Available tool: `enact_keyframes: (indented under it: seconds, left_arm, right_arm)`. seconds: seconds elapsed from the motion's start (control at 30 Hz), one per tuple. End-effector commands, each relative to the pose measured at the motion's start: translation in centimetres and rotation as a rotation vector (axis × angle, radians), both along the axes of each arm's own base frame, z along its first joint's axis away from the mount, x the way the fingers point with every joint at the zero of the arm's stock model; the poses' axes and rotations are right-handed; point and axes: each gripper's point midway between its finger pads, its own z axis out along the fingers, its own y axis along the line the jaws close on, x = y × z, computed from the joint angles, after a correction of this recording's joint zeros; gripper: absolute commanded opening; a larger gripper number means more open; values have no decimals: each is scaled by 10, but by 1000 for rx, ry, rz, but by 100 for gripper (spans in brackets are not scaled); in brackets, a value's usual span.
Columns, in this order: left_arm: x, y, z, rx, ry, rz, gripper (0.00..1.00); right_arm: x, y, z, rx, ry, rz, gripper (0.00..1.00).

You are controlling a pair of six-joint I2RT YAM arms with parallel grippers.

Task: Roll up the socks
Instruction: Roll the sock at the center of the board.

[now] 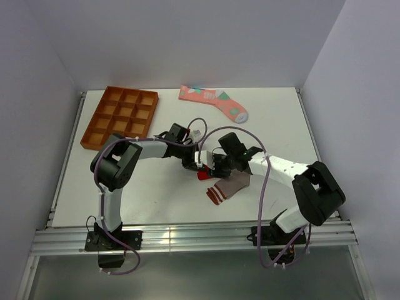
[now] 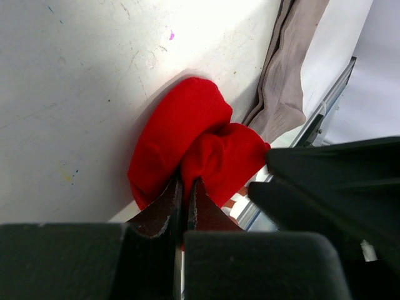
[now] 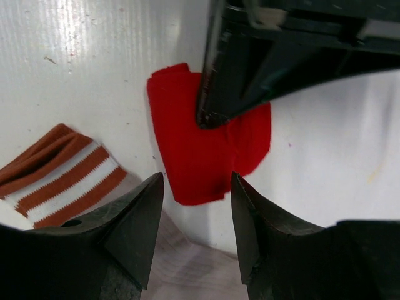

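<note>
The red sock (image 2: pixel 181 125) lies bunched on the white table, and my left gripper (image 2: pixel 186 182) is shut on a raised fold of it. From the right wrist view the red sock (image 3: pixel 200 156) sits just ahead of my right gripper (image 3: pixel 197 181), which is open above it and holds nothing. The grey-brown sock (image 1: pixel 229 186) lies just right of the red one, its striped cuff (image 3: pixel 65 181) towards the front. The salmon-pink sock (image 1: pixel 214 102) lies flat at the back of the table. In the top view both grippers, left (image 1: pixel 199 164) and right (image 1: pixel 215 167), meet over the red sock (image 1: pixel 203 175).
An orange compartment tray (image 1: pixel 121 116) stands at the back left. The two wrists are close together at mid table, with cables looping over them. The table's front rail (image 1: pixel 187 234) runs just past the grey-brown sock.
</note>
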Motion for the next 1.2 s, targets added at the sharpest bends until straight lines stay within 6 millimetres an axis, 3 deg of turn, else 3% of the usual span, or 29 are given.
enact_keyframes:
  seconds: [0.0,0.5,0.6,0.63,0.7,0.8,0.93,1.17]
  left_arm:
    - [-17,21,-40,140,82,2,0]
    - [-11,15,-35,88,102,3,3]
    - [-9,16,-35,85,106,13,6]
    - [-8,15,-33,79,104,17,8]
    - [-6,14,-30,60,101,37,13]
    - [0,13,-22,29,83,80,16]
    - [10,10,-4,-27,25,137,22]
    - [24,10,10,-88,-58,248,28]
  right_arm:
    - [3,7,-5,-32,-49,38,54]
    - [3,7,-28,-155,7,54,48]
    - [1,6,-30,-170,27,62,38]
    - [0,5,-33,-185,49,63,28]
    - [-3,6,-34,-187,78,66,21]
    - [-9,8,-35,-181,173,78,16]
    - [-12,8,-25,-172,316,77,15]
    - [-15,5,-15,-141,553,64,15]
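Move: The red sock's middle is about 3 cm to the right hand's left, straight across and some 4 cm below its open fingers. The grey sock's middle lies roughly 6 cm to the right of that hand and 3 cm back, its striped cuff about 7 cm back with no sideways offset. The left hand already grips the sock's fold, the sock's middle being roughly 2 cm to its right, 1 cm back and 1 cm below. Sinking nearly 3 cm and easing about 1 cm left, the right hand brings its fingers down over the near edge of the rolled red sock and shuts them to pinch it, then rolls some 20 degrees, forward side tipping down. The left fingers, shut on the fold, loosen partway and the left hand eases about 1 cm forward and left. ##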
